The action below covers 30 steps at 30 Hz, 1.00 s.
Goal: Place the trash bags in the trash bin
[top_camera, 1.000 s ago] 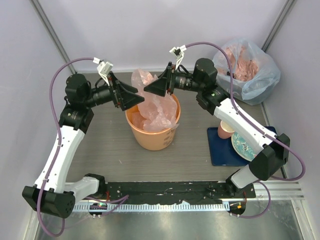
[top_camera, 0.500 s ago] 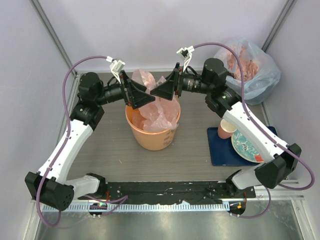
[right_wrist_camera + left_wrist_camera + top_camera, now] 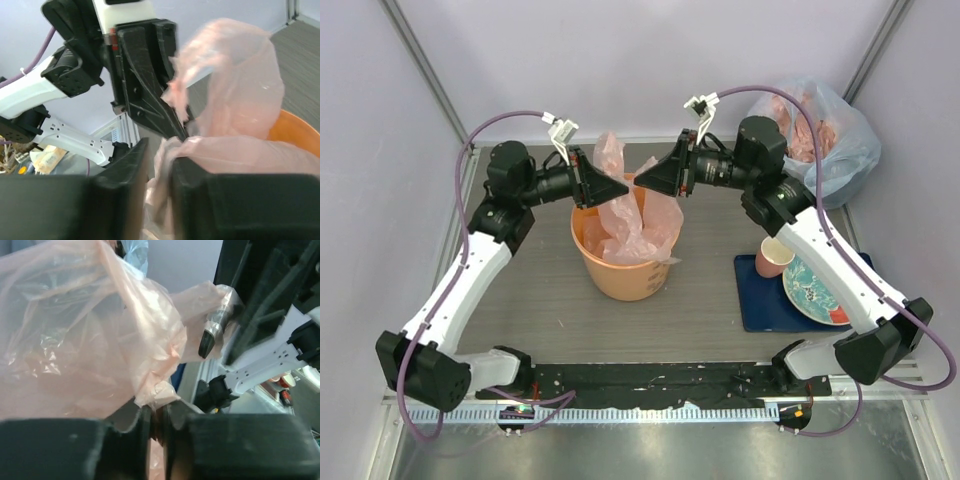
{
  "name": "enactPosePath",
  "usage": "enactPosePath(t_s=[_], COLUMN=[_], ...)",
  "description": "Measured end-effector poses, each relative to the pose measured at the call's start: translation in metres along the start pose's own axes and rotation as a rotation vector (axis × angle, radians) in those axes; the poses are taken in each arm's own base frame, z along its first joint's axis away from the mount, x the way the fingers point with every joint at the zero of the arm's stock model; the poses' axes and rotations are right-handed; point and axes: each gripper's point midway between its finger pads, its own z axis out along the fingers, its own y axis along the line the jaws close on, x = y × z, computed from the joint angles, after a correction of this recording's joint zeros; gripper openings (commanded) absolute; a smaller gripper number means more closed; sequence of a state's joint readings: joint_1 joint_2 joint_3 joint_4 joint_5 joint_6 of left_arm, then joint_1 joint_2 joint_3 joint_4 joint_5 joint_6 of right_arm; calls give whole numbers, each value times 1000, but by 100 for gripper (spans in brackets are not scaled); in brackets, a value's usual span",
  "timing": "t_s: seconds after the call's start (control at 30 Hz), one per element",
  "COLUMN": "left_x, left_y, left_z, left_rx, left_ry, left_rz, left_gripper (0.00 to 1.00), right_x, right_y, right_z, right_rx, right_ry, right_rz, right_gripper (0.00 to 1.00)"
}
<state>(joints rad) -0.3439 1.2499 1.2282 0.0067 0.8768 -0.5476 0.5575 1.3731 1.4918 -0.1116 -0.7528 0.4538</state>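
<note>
The orange trash bin (image 3: 625,268) stands mid-table between my two arms. A crinkly pale-pink trash bag (image 3: 632,212) rises out of its mouth, its top above the rim. My left gripper (image 3: 620,188) reaches in from the left and is shut on a fold of the bag (image 3: 100,330), pinched where the jaws (image 3: 157,415) meet. From the right, my right gripper (image 3: 642,184) faces it almost tip to tip. Its jaws (image 3: 161,167) stand narrow, with a bunch of the bag (image 3: 240,100) between them. The bin's rim (image 3: 295,132) shows below the film.
A bluish-clear sack (image 3: 817,140) stuffed with pink plastic sits at the back right corner. A small pink cup (image 3: 772,258) and a patterned plate (image 3: 810,290) rest on a dark blue mat (image 3: 760,305) right of the bin. Frame posts rise at both back corners.
Both grippers moved to the right over the bin and their jaws narrowed on the bag's top. The bag now stands higher between them.
</note>
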Motion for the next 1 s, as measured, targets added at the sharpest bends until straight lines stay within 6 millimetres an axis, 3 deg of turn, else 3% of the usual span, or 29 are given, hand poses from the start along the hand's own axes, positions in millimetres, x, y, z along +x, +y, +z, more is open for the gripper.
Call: enactPosePath(t_s=[0.03, 0.17, 0.27, 0.37, 0.47, 0.7, 1.0], left_x=[0, -7, -13, -2, 24, 93, 155], left_y=[-1, -4, -5, -9, -12, -10, 19], left_z=[-4, -38, -78, -108, -128, -149, -172], left_rx=[-3, -56, -121, -167, -176, -166, -250], left_ry=[4, -8, -35, -8, 78, 287, 474], left_rz=[-4, -25, -12, -11, -25, 41, 61], left_gripper=[0, 0, 0, 0, 0, 0, 2], right_x=[0, 7, 27, 53, 70, 107, 103], right_y=[-4, -15, -15, -11, -9, -12, -25], right_z=[-2, -14, -27, -42, -53, -75, -93], right_rx=[13, 65, 92, 113, 126, 176, 233], right_ry=[3, 25, 62, 119, 165, 252, 234], right_rz=[1, 19, 39, 60, 58, 78, 103], right_gripper=[14, 1, 1, 1, 1, 1, 1])
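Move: The near side of the pink trash bag's mouth is right at both hands' fingertips, already between the left fingers and between the right ones, with neither gripper fully shut. Beneath, the orange bin's middle lies about 3 cm ahead of the left hand, 1 cm to its right and some 27 cm below. From the right hand, that middle is roughly 5 cm ahead, 2 cm to the left and 31 cm down. The bag's edge is pinched fast as both grippers shut, then pulled apart and lowered over the bin. The left hand sweeps left and back, then mostly down and back, about 14 cm left and 14 cm down in all, its fingertips dipping some 30 degrees; the right hand sinks about 10 cm while going right and a little back, fingertips dipping too, then eases out rightward. ##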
